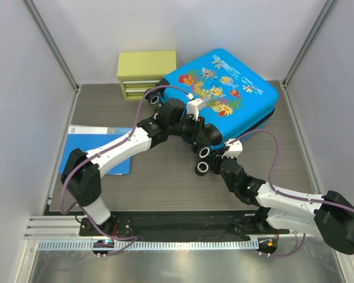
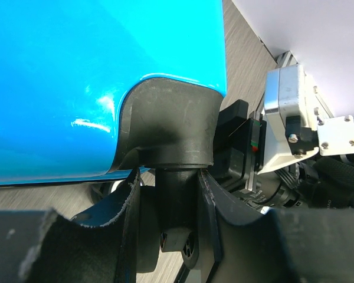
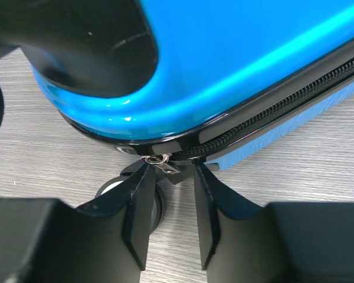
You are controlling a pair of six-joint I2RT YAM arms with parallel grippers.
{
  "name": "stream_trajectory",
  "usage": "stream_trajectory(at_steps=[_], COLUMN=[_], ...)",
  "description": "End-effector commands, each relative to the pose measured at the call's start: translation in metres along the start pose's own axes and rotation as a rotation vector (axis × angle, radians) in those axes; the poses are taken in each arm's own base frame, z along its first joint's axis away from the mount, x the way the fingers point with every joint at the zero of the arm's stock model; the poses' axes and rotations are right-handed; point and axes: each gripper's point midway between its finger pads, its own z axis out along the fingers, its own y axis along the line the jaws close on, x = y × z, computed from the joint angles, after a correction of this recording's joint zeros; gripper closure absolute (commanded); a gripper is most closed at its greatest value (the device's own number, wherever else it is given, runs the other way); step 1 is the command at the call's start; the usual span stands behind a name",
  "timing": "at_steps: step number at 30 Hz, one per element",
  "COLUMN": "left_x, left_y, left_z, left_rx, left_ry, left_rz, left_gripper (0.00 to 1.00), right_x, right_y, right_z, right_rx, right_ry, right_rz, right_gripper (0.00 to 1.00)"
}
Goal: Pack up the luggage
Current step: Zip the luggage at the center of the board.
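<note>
The luggage [image 1: 224, 88] lies closed at the back right of the table, bright blue with a fish print on its lid. In the left wrist view its blue shell [image 2: 76, 76] fills the top left. My left gripper [image 1: 207, 137] [image 2: 168, 174] is shut on the black wheel stem [image 2: 174, 194] at the case's near corner. In the right wrist view my right gripper [image 1: 219, 154] [image 3: 171, 168] stands open at the zipper seam [image 3: 271, 121]. The metal zipper pull [image 3: 160, 160] lies between the fingertips, against the left one, not pinched.
A yellow-green drawer box [image 1: 146, 73] stands at the back, left of the case. A flat blue folder [image 1: 97, 147] lies at the left edge. Two black wheels [image 1: 202, 160] stick out between the arms. Grey walls enclose the table on three sides.
</note>
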Motion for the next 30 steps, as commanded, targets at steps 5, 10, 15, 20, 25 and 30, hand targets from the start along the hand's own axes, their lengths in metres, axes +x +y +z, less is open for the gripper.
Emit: stream_trajectory(at_steps=[5,10,15,20,25,30], left_x=[-0.027,-0.026,-0.026,-0.025,-0.025,-0.023], left_y=[-0.047,-0.046,-0.045,-0.044,-0.041,-0.041], left_z=[-0.027,-0.026,-0.026,-0.024,-0.023,-0.022], left_rx=[0.141,0.138,0.138,0.136,0.127,0.127], left_ry=[-0.08,-0.078,-0.077,-0.073,-0.075,-0.068], left_rz=[0.054,0.053,0.053,0.05,0.052,0.048], left_gripper=[1.0,1.0,1.0,1.0,1.0,1.0], right_x=[-0.034,-0.039,-0.043,-0.045,-0.051,-0.051], right_y=[0.021,0.024,0.026,0.019,0.007,0.002], right_z=[-0.001,-0.005,-0.01,-0.015,-0.024,-0.028], right_rx=[-0.077,-0.112,-0.151,-0.139,-0.117,-0.113], right_ry=[-0.125,-0.147,-0.176,-0.194,-0.231,-0.237], right_rz=[0.151,0.164,0.167,0.161,0.184,0.161], right_gripper=[0.73,0.78,0.84,0.99,0.99,0.99])
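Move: Just ahead of the right fingertips hangs the zipper pull, about 2 cm forward and about 1 cm higher, at the case's near corner. The lower wheel lies roughly 4 cm left of that hand, 1 cm farther out and 6 cm down; the black corner guard is some 5 cm forward, 2 cm left and 10 cm up. From the left hand the pull is about 3 cm back, 7 cm right and 11 cm below. Shutting its part-open fingers fully at the zipper pull, the right hand eases back about 1 cm, then rises about 4 cm along the case's corner, its left side rolling up and its fingertips tilting up by some 10 degrees each. A grip on the pull can't be made out. The left hand stays put, still pinching the black wheel mount. ##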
